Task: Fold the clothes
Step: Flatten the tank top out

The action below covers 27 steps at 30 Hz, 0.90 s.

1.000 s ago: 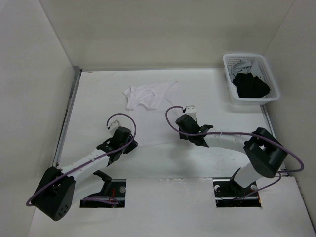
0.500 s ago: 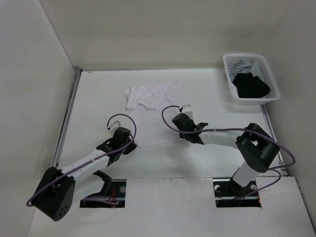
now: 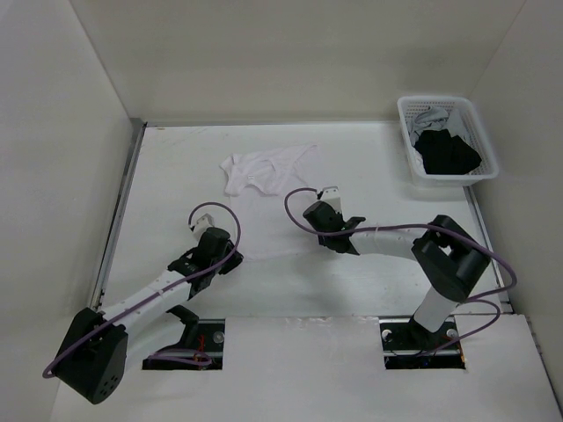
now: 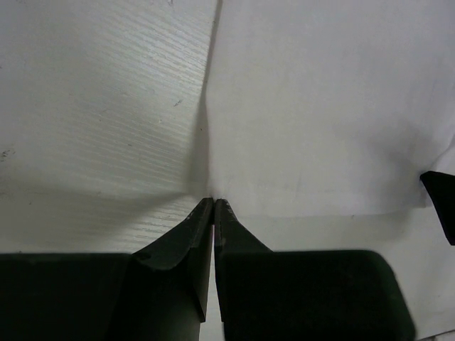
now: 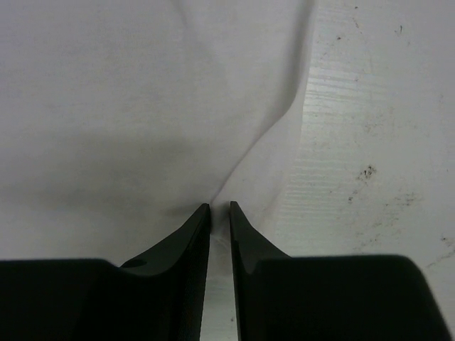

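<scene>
The clothes (image 3: 268, 189), a thin white tank top, lie flat mid-table with the straps at the far end and the hem nearest the arms. My left gripper (image 3: 236, 258) sits at the hem's left corner. In the left wrist view its tips (image 4: 214, 200) meet right where the edge of the clothes (image 4: 320, 106) ends, shut on that edge. My right gripper (image 3: 317, 239) is low at the hem's right corner. In the right wrist view a narrow gap still shows between its jaws (image 5: 220, 206), and a raised fold of the clothes (image 5: 142, 92) runs into that gap.
A white lattice basket (image 3: 444, 99) at the far right holds a dark garment (image 3: 447, 151) and a pale one. White walls close the table on the left, back and right. Purple cables loop off both wrists.
The left jaws closed onto the hem corner. The right gripper slid left along the hem while its jaws narrowed from wide to a slit.
</scene>
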### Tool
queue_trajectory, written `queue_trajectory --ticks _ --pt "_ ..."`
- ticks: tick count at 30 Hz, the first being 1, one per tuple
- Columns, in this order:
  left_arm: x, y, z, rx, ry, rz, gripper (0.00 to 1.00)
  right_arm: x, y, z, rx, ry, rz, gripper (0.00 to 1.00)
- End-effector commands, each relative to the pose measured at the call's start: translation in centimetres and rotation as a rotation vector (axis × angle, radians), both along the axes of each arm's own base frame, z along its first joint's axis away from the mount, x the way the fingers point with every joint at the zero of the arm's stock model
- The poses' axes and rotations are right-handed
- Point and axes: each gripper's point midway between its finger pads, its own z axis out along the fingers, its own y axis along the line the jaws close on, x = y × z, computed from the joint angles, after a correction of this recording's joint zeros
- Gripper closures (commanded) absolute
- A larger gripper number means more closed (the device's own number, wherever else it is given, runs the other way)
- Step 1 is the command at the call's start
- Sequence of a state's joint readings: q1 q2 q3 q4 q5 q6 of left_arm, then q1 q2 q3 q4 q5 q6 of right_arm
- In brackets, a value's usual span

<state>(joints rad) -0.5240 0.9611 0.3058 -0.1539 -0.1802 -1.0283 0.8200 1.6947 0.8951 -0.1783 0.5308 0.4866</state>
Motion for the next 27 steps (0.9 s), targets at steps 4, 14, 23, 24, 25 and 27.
queue_trajectory --ticks 4,14,23,24,25,27 --pt "0.6 -0.1 0.9 -0.002 -0.033 -0.006 0.98 0.5 -0.3 3.0 0.039 -0.071 -0.042 0.80" --pt "0.5 0.1 0.8 -0.002 -0.035 -0.001 0.98 -0.2 -0.9 1.4 0.062 -0.028 -0.051 0.88" --pt "1.1 0.2 1.6 -0.005 -0.057 0.005 0.98 -0.4 -2.8 2.6 0.099 -0.065 -0.106 0.97" --pt "1.2 0.3 1.8 -0.009 -0.064 0.008 0.98 -0.4 -3.1 3.2 0.128 -0.081 -0.126 0.98" --pt "1.4 0.3 2.2 -0.015 -0.074 0.012 0.99 -0.5 -3.5 3.7 0.157 -0.097 -0.145 0.98" --pt "2.0 0.3 3.2 -0.027 -0.102 0.020 0.99 -0.6 -4.3 4.9 0.229 -0.130 -0.183 1.00"
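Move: The tank top's lower right corner is right at the right hand's fingertips, bunched between them. From that hand, the lower left corner lies about 21 cm to the left and 2 cm back; the right armhole edge is some 17 cm ahead and 4 cm left, the straps roughly 21 cm ahead and 16 cm left, about 1 cm lower. The left hand has the lower left corner at its tips; the lower right corner is about 21 cm to its right and 2 cm ahead. The right hand first bobs up about 2 cm and sinks back nearly as far while its slightly open fingers close on the tank top's lower right corner, then draws that corner away from the left hand with gathering speed, about 4 cm to the right and 1.5 cm back, rising again at the end as the wrist turns a little clockwise. The left hand all but stays in place with its fingers still shut on the lower left corner, the fixed end that the hem is pulled out against. ##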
